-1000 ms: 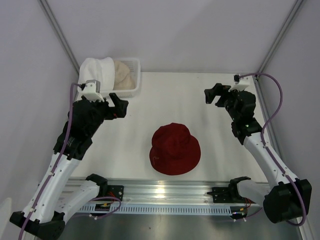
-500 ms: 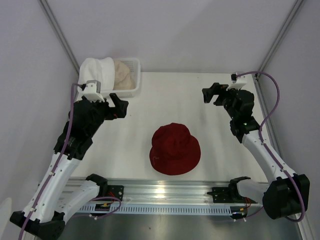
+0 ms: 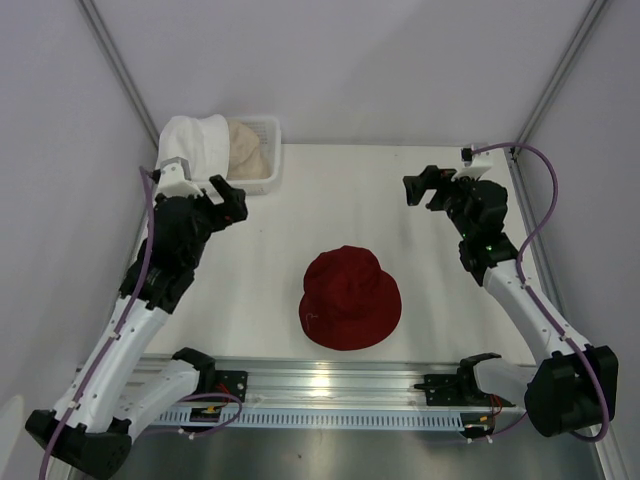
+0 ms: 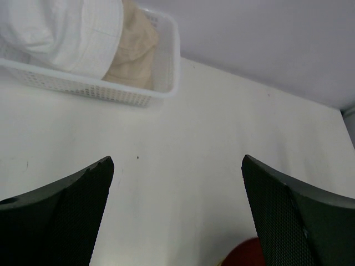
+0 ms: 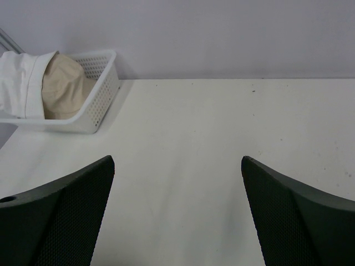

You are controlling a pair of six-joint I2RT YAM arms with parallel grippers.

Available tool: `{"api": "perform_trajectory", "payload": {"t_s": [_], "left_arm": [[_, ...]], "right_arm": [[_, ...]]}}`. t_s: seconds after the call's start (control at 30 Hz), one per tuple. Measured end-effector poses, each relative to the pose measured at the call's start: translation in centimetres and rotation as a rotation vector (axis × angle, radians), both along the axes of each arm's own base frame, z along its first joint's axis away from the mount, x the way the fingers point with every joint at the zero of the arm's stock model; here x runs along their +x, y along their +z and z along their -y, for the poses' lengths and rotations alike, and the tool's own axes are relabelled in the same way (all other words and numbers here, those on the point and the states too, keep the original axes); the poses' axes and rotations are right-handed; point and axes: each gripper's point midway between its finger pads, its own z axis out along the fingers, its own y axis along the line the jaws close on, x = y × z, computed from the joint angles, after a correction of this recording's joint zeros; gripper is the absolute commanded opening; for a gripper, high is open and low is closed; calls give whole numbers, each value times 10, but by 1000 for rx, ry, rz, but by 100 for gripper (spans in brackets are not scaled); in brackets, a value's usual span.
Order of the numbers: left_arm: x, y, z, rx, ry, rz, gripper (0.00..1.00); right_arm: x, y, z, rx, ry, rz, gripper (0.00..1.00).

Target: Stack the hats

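A dark red hat (image 3: 350, 297) lies crown up on the table near the front middle; a sliver of it shows at the bottom of the left wrist view (image 4: 248, 256). A white hat (image 3: 195, 143) and a cream-beige hat (image 3: 246, 150) lie in the white mesh basket (image 3: 268, 178) at the back left, also in the left wrist view (image 4: 66, 33) and the right wrist view (image 5: 22, 88). No grey hat shows. My left gripper (image 3: 233, 200) is open and empty, just in front of the basket. My right gripper (image 3: 420, 190) is open and empty at the back right.
The white mesh basket (image 4: 166, 72) stands in the back left corner against the walls. Grey walls close in the table on three sides. A metal rail (image 3: 330, 385) with the arm bases runs along the front edge.
My left gripper has moved a little back and down toward the basket. My right gripper has shifted slightly left. The hats have not moved.
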Motion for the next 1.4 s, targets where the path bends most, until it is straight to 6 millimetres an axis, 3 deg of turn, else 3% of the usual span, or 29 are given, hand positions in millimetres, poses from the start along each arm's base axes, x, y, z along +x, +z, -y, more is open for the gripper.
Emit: {"api": "perform_trajectory", "payload": {"t_s": [0.1, 0.23, 0.33, 0.43, 0.57, 0.67, 0.87, 0.93, 1.1, 1.2, 1.3, 1.33, 1.4], "left_arm": [[27, -5, -7, -24, 92, 25, 99], [89, -7, -28, -16, 230, -20, 100], [127, -20, -51, -16, 287, -63, 96], [144, -37, -84, -31, 344, -105, 94], [171, -46, -115, -13, 394, -132, 93], [197, -52, -124, 27, 381, -134, 89], [233, -92, -136, 81, 336, -180, 86], [242, -106, -143, 92, 333, -200, 78], [259, -125, -157, 140, 323, -193, 74], [269, -122, -160, 172, 316, -158, 56], [280, -115, -162, 198, 309, -118, 21], [285, -113, -162, 218, 299, -106, 3], [288, -110, -161, 230, 286, -94, 1]], "right_arm": [[1, 0, -2, 8, 9, 8, 99], [3, -3, -7, 10, 32, 5, 99], [2, -4, -9, 10, 45, 3, 99], [2, -2, -10, 12, 50, 11, 99], [2, -1, -10, 13, 53, 14, 99], [2, -1, -10, 12, 54, 14, 100], [3, -2, -10, 12, 53, 11, 99], [4, -4, -11, 11, 53, 8, 99], [5, -8, -11, 7, 55, -4, 100], [5, -9, -12, 4, 62, -3, 99], [5, -9, -12, 3, 62, -4, 99], [5, -9, -12, 3, 62, -5, 99], [6, -11, -12, 3, 62, -8, 100]]}}
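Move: The white hat lies in the basket about 33 cm ahead of my empty left hand, some 17 cm to its left and 15 cm below it. Beside it in the basket is the beige hat, 33 cm ahead, 3 cm left and 17 cm below. The red hat sits about 7 cm back, 25 cm right and 17 cm lower. From my right hand the white hat is some 60 cm left, 23 cm ahead and 14 cm below. My open left hand sweeps out to the basket, roughly 29 cm forward and 16 cm left, swinging its fingers some 20 degrees counter-clockwise as it sinks about 12 cm. At the white hat's near side the fingers shut almost fully and pinch the cloth, while the hand rolls its left side up a little, rises a centimetre or so and still eases forward. ##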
